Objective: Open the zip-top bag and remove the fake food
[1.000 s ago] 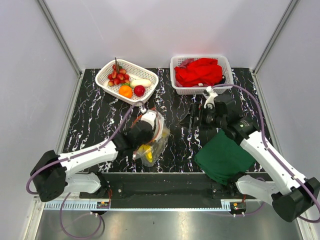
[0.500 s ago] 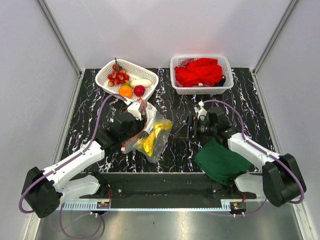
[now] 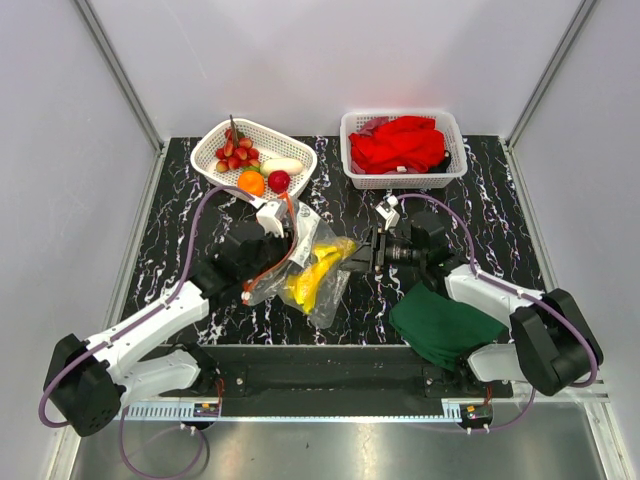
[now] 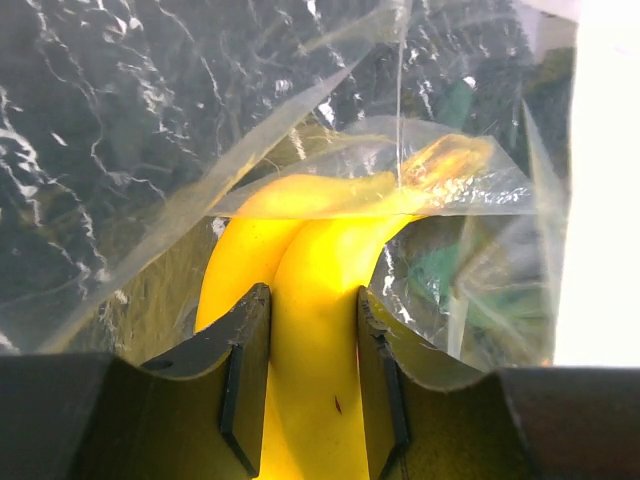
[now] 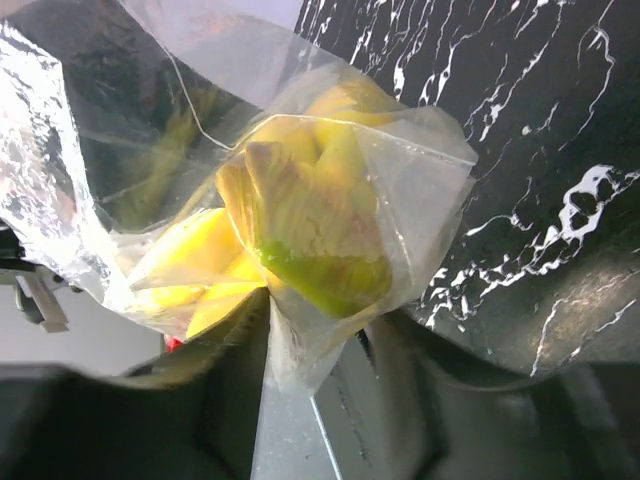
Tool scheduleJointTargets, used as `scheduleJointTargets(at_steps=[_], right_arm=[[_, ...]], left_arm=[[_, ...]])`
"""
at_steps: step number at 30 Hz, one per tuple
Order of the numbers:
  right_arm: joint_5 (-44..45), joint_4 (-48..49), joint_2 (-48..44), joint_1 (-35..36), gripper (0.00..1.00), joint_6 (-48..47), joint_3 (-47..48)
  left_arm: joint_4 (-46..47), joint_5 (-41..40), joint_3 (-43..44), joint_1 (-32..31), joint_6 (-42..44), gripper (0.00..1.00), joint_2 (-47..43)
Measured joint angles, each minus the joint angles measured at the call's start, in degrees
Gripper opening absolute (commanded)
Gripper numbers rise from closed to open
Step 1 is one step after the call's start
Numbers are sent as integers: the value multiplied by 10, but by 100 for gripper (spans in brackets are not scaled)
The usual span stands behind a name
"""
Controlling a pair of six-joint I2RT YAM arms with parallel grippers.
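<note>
The clear zip-top bag (image 3: 322, 296) is held up above the table's middle, with a yellow banana bunch (image 3: 312, 270) in it. My left gripper (image 3: 288, 264) reaches into it from the left and is shut on one banana (image 4: 320, 250), a black finger tight on each side (image 4: 311, 312). My right gripper (image 3: 358, 255) meets the bag from the right. Its jaws stand partly closed around the bag's corner (image 5: 300, 350), where the bananas' green-brown stem end (image 5: 310, 240) shows through the plastic; a gap remains at one finger. More fake food, including grapes (image 3: 235, 152), an orange (image 3: 251, 182) and an apple (image 3: 279, 181), sits in a white basket (image 3: 303, 152).
A second white basket (image 3: 452, 126) at the back right holds a red cloth (image 3: 398, 145). A dark green folded cloth (image 3: 445, 320) lies at the front right, under my right arm. Grey walls close the table on three sides.
My left gripper has lifted and turned the bag with the bananas toward the right. My right gripper has come left from the back, reached the bag's corner, and its jaws have narrowed from wide open.
</note>
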Motion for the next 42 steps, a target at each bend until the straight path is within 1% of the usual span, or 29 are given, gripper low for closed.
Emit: scheduleJointTargets(at_steps=[1,2,3,4,7,11,14,18,25,29,34,38,42], right_arm=[[2,0,0,0,20,2,0],[8,2,0,1,9,3,0],[12,3,0,1,2,2,0],[16,3,0,2,0,10,0],[39,-2,-3,2,0,19,-1],[98,-41,-31,6,0,35,-7],[142,-45,-73,8,0,63,-40],[189,-63,-117,10,0,87,-74],[263,-83,-137,8,0,120,-109],[300,-85,-171,8,0,143,-144],[342,-87,-219,6,0,153,-171],[357,-85,-215,4,0,154,-172],[355,-83,-189,4,0,151,-172]], left_arm=[[1,2,0,0,-2,0,0],[3,3,0,0,-3,0,0],[4,4,0,0,-4,0,0],[4,4,0,1,-5,0,0],[12,2,-6,2,-5,0,-4],[21,-20,-38,2,-5,0,-37],[37,-47,-68,1,-4,0,-74],[42,-79,-86,-1,-5,0,-110],[38,-137,-94,0,-8,0,-162],[15,-193,-94,0,-21,0,-184],[-42,-276,-84,0,-44,0,-192],[-66,-333,-75,0,-68,0,-192],[-75,-380,-61,0,-78,0,-180]])
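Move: The left hand still grips the bananas inside the bag, their middle about 4 cm to its right; the white fruit basket waits some 30 cm ahead and 13 cm left, about 12 cm lower, the red apple in its near side about 25 cm ahead and 6 cm left. The right hand's open fingers are at the bag's closed end, with the bag's middle about 12 cm left and 3 cm back, the bananas' about 10 cm left and 3 cm back, and the green cloth some 24 cm right and 9 cm back. The right fingers shut first on the loose film at the bag's closed end, just past the banana stems, while the left hand holds nearly still and keeps its grip on the bananas. Then the hands part: the left draws the bananas about 12 cm left, drifting slightly forward and up and swinging counter-clockwise nearly 40 degrees, while the right keeps its pinch and drags the film about 8 cm right and 6 cm down, turning clockwise about as much. ##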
